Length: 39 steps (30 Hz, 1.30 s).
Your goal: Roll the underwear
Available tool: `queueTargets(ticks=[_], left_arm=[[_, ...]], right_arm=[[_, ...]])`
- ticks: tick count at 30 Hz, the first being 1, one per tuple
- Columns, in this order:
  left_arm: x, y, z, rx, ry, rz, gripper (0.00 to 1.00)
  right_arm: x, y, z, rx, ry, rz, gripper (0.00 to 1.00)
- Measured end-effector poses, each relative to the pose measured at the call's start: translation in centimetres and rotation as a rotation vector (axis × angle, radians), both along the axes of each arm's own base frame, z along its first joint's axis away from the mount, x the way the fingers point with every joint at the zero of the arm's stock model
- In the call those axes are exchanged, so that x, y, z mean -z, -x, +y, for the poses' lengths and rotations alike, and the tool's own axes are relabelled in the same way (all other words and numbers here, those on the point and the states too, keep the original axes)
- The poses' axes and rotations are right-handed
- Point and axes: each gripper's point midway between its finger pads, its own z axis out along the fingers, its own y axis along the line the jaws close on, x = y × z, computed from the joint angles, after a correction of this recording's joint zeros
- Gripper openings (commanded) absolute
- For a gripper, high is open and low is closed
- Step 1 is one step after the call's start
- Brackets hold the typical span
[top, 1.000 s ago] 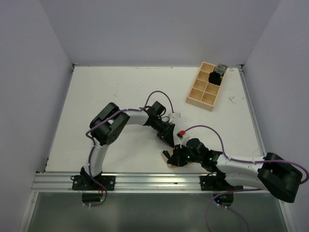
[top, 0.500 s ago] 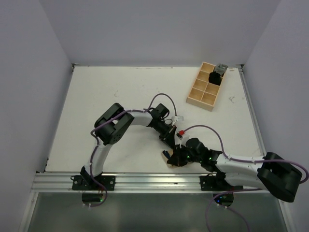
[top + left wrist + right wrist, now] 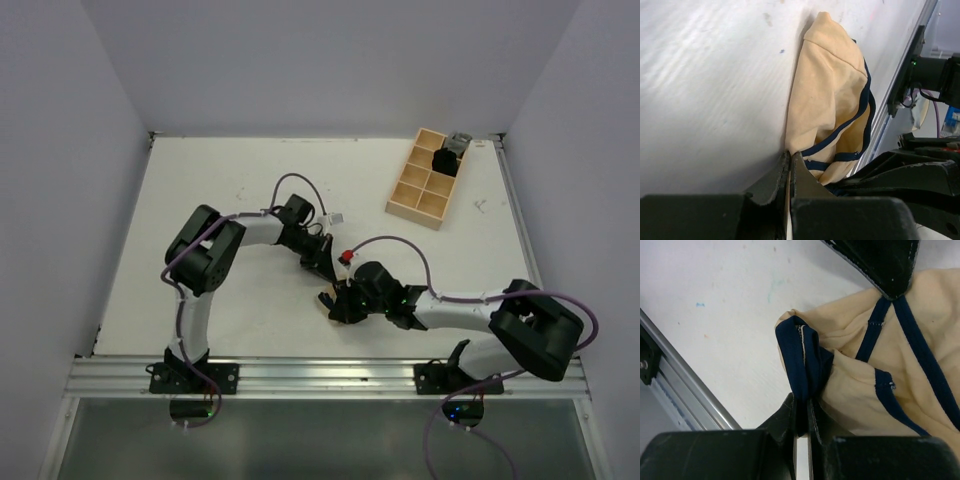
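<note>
The underwear [image 3: 832, 95] is a small beige garment with navy trim, bunched on the white table between the two arms; in the top view only a tan scrap of the underwear [image 3: 327, 298] shows. My left gripper [image 3: 790, 156] is shut, its tips pinching the cloth's near edge. My right gripper [image 3: 803, 407] is shut on a folded bunch of the navy trim [image 3: 805, 365] at the opposite side. In the right wrist view the left fingertips [image 3: 890, 270] press on the cloth's far edge. From above, the left gripper [image 3: 324, 270] and right gripper [image 3: 338, 303] nearly meet.
A light wooden compartment tray [image 3: 400, 208] stands at the back right, with a dark item [image 3: 445, 160] in one cell and a grey one [image 3: 460, 142] at its far end. A metal rail [image 3: 300, 375] runs along the table's near edge, close behind the right gripper.
The left gripper has closed on the cloth. Both grippers have shifted left and a little farther from the rail, carrying the underwear along.
</note>
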Motion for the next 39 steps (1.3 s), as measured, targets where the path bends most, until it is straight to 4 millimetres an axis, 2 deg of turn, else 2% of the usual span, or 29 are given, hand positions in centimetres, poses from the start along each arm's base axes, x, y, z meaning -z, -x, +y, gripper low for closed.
queueTargets(ticks=[4,7,10,13,15,17,20,24,27,33,39], left_arm=[[0.0,-1.4,1.9,-0.055,-0.033,-0.017,0.00],[0.0,-2.3,2.8,-0.084,-0.051,-0.032,0.00],[0.0,-2.7,3.3,-0.102,-0.057,-0.037,0.16],[0.0,-3.4,4.0,-0.133,-0.074,-0.055,0.20],[-0.3,-4.6,4.9,-0.176,-0.093,-0.084,0.33],[-0.8,-6.1,6.2,-0.223,-0.111,-0.121,0.33],[-0.8,-8.5,8.7,-0.306,-0.167,-0.171,0.24],[-0.9,-9.9,10.9,-0.354,-0.220,-0.210,0.30],[-1.4,-8.7,11.7,-0.369,-0.241,-0.231,0.32],[-3.1,-2.0,14.2,-0.394,-0.247,-0.247,0.36],[-2.8,1.8,14.1,-0.366,-0.174,-0.248,0.39]], right_arm=[[-0.4,-1.8,2.0,-0.018,0.006,-0.023,0.00],[0.0,-2.7,3.1,-0.025,0.008,-0.007,0.00],[0.4,-3.1,3.4,-0.028,-0.005,0.019,0.00],[0.5,-3.2,3.8,-0.036,-0.021,0.042,0.00],[0.5,-3.1,4.2,-0.048,-0.038,0.061,0.00],[0.5,-3.0,4.4,-0.055,-0.052,0.078,0.00],[0.5,-2.8,4.5,-0.061,-0.064,0.097,0.00],[0.4,-2.5,4.6,-0.073,-0.073,0.108,0.00],[0.3,-2.5,4.6,-0.070,-0.080,0.114,0.00],[0.5,-2.3,4.4,-0.036,-0.133,0.126,0.00],[0.5,-2.2,3.9,-0.006,-0.196,0.152,0.00]])
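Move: The left hand already pinches the far left edge of the underwear; the bundle's middle lies about 4 cm to its right, 3 cm back and 1 cm lower. The right hand still grips the dark band at the near end, with that same middle about 4 cm ahead, 3 cm to its right and 1 cm down. The right fingertips themselves are some 7 cm behind the left hand's and 1 cm to their right, close over the table. The left hand first draws forward and left with the pinched edge, opening its fingers to let go on the way, and runs on past it until about 10 cm forward and 11 cm left, then sweeps back towards its base by a similar amount, drifting farther left and rising some 3 cm, fingers part open and clear of the cloth. Meanwhile the right hand keeps its grip on the banded near end and carries it about 4 cm left and a little forward, low over the table, easing slightly back and rolling about 10 degrees near the end. ##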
